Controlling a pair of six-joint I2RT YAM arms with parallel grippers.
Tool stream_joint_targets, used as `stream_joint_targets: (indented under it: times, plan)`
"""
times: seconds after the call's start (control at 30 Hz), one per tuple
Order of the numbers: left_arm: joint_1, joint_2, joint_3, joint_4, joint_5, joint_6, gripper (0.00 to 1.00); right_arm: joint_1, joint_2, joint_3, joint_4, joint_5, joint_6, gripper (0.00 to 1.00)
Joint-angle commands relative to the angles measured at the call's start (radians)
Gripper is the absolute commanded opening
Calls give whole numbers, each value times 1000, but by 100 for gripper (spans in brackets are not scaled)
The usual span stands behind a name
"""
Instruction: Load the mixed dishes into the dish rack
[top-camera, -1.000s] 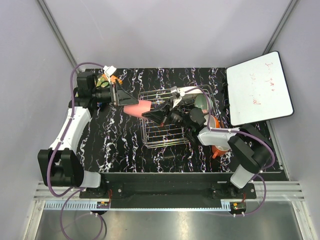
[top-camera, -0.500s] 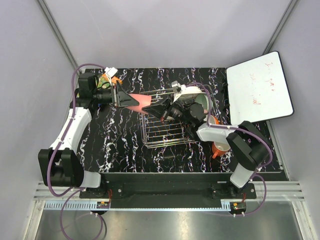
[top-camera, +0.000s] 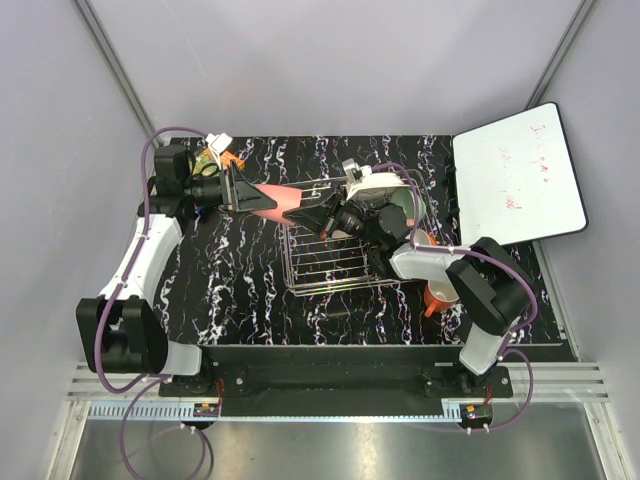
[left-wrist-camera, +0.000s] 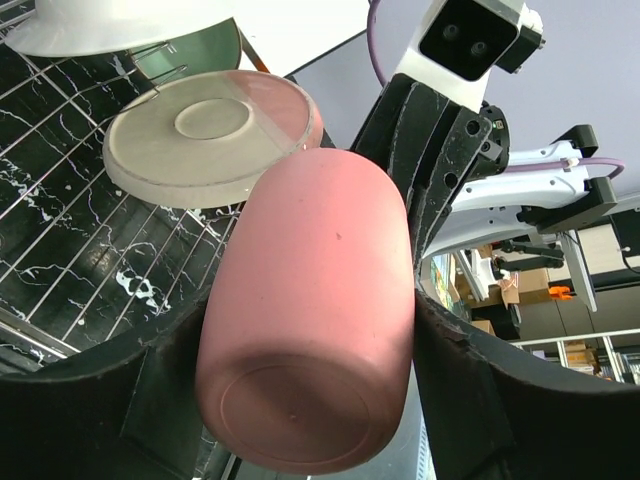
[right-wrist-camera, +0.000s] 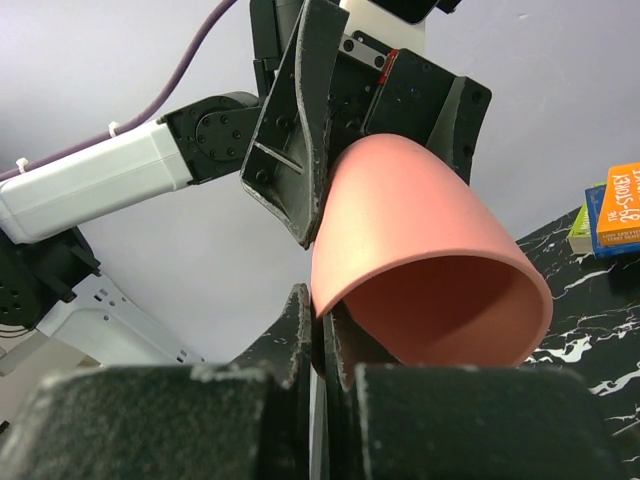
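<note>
The pink tumbler lies on its side in the air over the far left corner of the dish rack. My left gripper is shut on its base end, and both fingers press its sides in the left wrist view around the tumbler. My right gripper is shut on the tumbler's rim, one finger inside and one outside. A pink-cream plate leans in the rack beside a pale green bowl. The orange mug stands right of the rack, partly hidden by the right arm.
A white board leans at the back right. An orange-green stack of books lies at the back left behind the left arm. A white dish sits at the rack's far side. Grey walls close in on both sides.
The tumbler has shifted only slightly, toward the back, over the rack's corner. The right gripper still pinches the rim.
</note>
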Motion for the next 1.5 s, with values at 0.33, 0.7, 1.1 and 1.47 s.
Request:
stream_joint_targets:
  times: [0.33,0.7,1.1,1.47]
  plan:
    - [54,27,116,-100,49,85,0,-16,-188,-130,-88,2,-143,100]
    - [-129,226,495,-639,-629,604,0,-13,-866,-184,-901,295,-546,100]
    - [-384,481,702,-697,-1028,716,0,-13,-1166,-242,-1198,524,-610,100]
    - [-445,646,699,-657,-1107,738,0,-13,-1256,-281,-1260,577,-619,100]
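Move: The pink cup lies sideways in the left fingers. Its empty spot in the rack's left part is about 10 cm ahead, 5 cm right and 20 cm below. The pink-and-cream plate's middle is some 7 cm ahead and 21 cm right of the left hand, the white dishes 18 cm ahead and 21 cm right, both about 18 cm down. From the right hand, pinching the cup's rim, the orange mug lies roughly 30 cm right, 3 cm back and 25 cm below. Forward about 9 cm, then mostly down, some 16 cm, and a little right, the left hand takes the cup in its kept grip over the rack's left part, rolling some 60 degrees so its fingers swing from pointing right to pointing down. The right fingers first spring wide open off the rim; that hand dips, then backs away about 20 cm rightward towards the mug's side, arching up and partly down again while turning clockwise. ##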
